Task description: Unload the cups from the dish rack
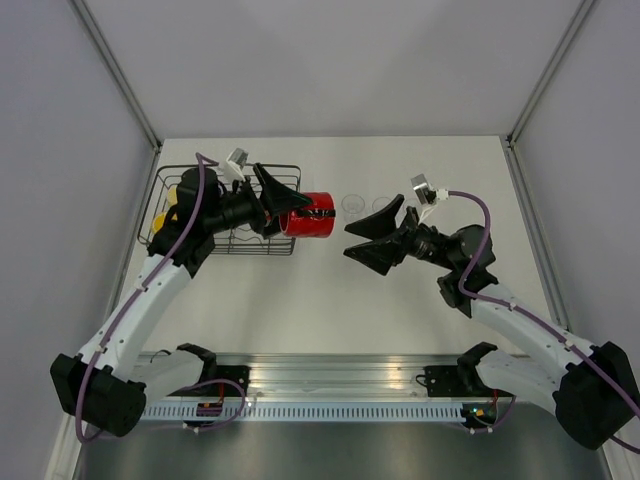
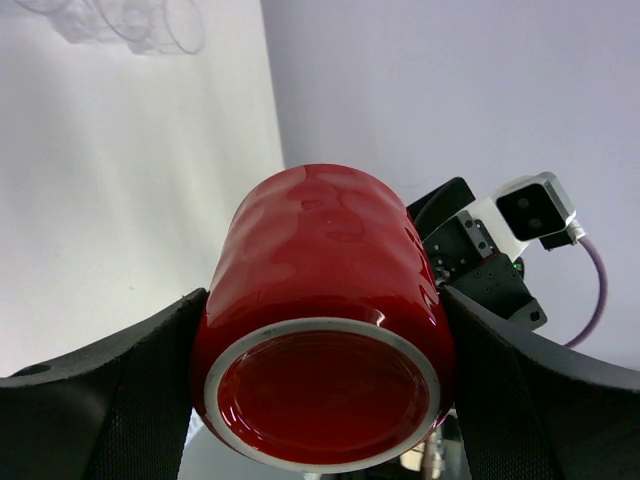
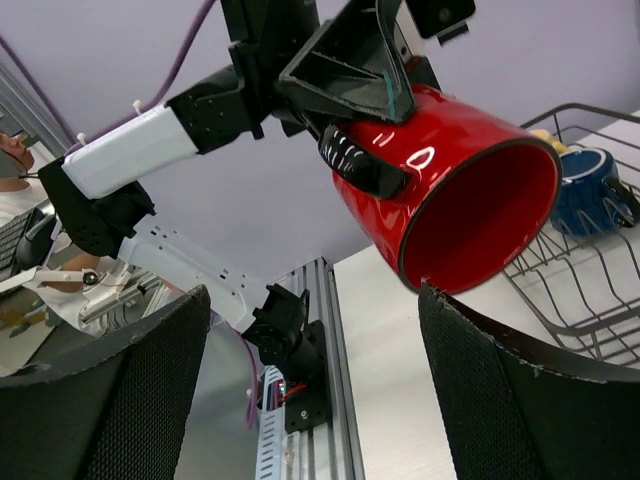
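A red mug (image 1: 314,217) hangs sideways in the air just right of the dish rack (image 1: 240,250), with my left gripper (image 1: 290,212) shut on its body. In the left wrist view its base (image 2: 322,392) faces the camera between the two pads. My right gripper (image 1: 350,243) stands open a short way to the mug's right, facing its mouth (image 3: 480,220), with nothing between its fingers (image 3: 150,400). A blue mug (image 3: 590,190) lies in the rack (image 3: 570,300), and a yellow mug (image 1: 162,217) shows at the rack's left end. Three clear tumblers (image 1: 352,205) stand on the table behind the grippers.
The tumblers (image 2: 130,20) sit close together just behind the gap between the two grippers. An aluminium rail (image 1: 330,385) runs along the near table edge between the arm bases. White walls close in the table at the back and sides.
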`<state>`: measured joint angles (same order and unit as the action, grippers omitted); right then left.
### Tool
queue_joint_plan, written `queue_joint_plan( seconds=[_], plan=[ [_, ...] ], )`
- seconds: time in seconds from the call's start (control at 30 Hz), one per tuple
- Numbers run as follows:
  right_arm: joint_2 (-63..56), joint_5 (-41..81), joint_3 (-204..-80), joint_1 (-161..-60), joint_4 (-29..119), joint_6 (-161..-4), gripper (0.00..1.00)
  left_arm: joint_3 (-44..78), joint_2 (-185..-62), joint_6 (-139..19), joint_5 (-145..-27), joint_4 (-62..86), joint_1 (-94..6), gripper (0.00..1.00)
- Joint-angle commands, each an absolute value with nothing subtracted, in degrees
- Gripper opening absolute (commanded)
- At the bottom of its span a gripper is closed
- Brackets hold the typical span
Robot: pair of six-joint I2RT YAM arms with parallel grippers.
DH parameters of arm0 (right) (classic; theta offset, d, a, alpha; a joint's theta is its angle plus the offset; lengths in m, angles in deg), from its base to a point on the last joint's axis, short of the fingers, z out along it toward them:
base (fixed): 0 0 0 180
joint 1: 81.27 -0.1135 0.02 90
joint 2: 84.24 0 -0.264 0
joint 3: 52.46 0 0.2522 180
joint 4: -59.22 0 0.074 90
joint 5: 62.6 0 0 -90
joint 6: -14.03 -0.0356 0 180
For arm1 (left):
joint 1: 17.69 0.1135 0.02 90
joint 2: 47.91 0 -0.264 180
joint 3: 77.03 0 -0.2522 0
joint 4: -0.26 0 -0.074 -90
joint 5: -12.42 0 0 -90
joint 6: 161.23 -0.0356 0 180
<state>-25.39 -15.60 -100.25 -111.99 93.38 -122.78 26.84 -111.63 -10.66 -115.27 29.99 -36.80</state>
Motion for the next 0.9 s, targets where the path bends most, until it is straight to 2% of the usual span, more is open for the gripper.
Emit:
queue_joint_plan(
  seconds=[0.0,0.17,0.33,0.47,0.53,0.57,0.63,0.67,0.8,0.87],
  plan=[
    [-25.27,-14.53,-100.15,-113.17,101.19,-120.1,0.88,29.52,-108.21,3.9,-116.26,15.17,-39.13,0.02],
    [-24.22,-12.77,-101.82,-114.05,98.63,-116.41,0.86,31.72,-108.38,9.0,-116.42,8.6,-40.97,0.02],
    [-20.61,-13.82,-104.54,-115.9,100.29,-114.73,0.78,34.88,-109.34,15.42,-117.83,0.94,-43.7,0.02],
    [-18.94,-15.49,-104.63,-117.22,104.96,-115.26,0.61,36.29,-109.52,16.83,-117.57,-0.56,-45.45,0.02],
    [-18.85,-15.58,-104.63,-117.74,105.92,-115.0,0.58,37.17,-109.43,17.88,-117.66,-1.62,-45.98,0.02],
    [-18.68,-16.01,-104.63,-117.83,107.23,-114.91,0.49,37.44,-109.43,18.15,-117.57,-1.8,-46.51,0.02],
    [-18.5,-16.45,-104.72,-118.01,108.91,-115.26,0.4,37.88,-109.7,18.77,-117.66,-2.06,-46.69,0.02],
    [-18.41,-16.72,-104.72,-118.01,109.44,-115.52,0.28,38.05,-109.78,18.94,-117.75,-1.97,-46.78,0.02],
    [-18.85,-16.9,-104.55,-118.1,111.29,-116.23,0.01,38.93,-109.7,19.56,-116.87,-1.45,-46.78,0.02],
    [-19.46,-16.9,-104.02,-118.1,111.82,-116.4,0.01,38.76,-109.7,19.56,-116.78,-1.53,-46.78,0.02]
  ],
)
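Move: The red cup is already gripped in the left hand, its middle about 3 cm to that hand's right, its mouth facing the right gripper. From the right hand that cup lies some 10 cm to the left, 7 cm ahead and slightly above. The right gripper lies about 12 cm right of the left hand and 6 cm back; the wire rack's middle is 21 cm left of the left hand, 17 cm ahead, well below. The red cup is carried to the right and back, some 6 cm, towards the right gripper, the left hand keeping its wide grip and tipping its fingers up by nearly 20 degrees. The right hand reaches about 3 cm left to meet the cup and shuts its wide-open fingers almost fully, one inside the mouth and one outside, pinching the near rim below the black handle. ##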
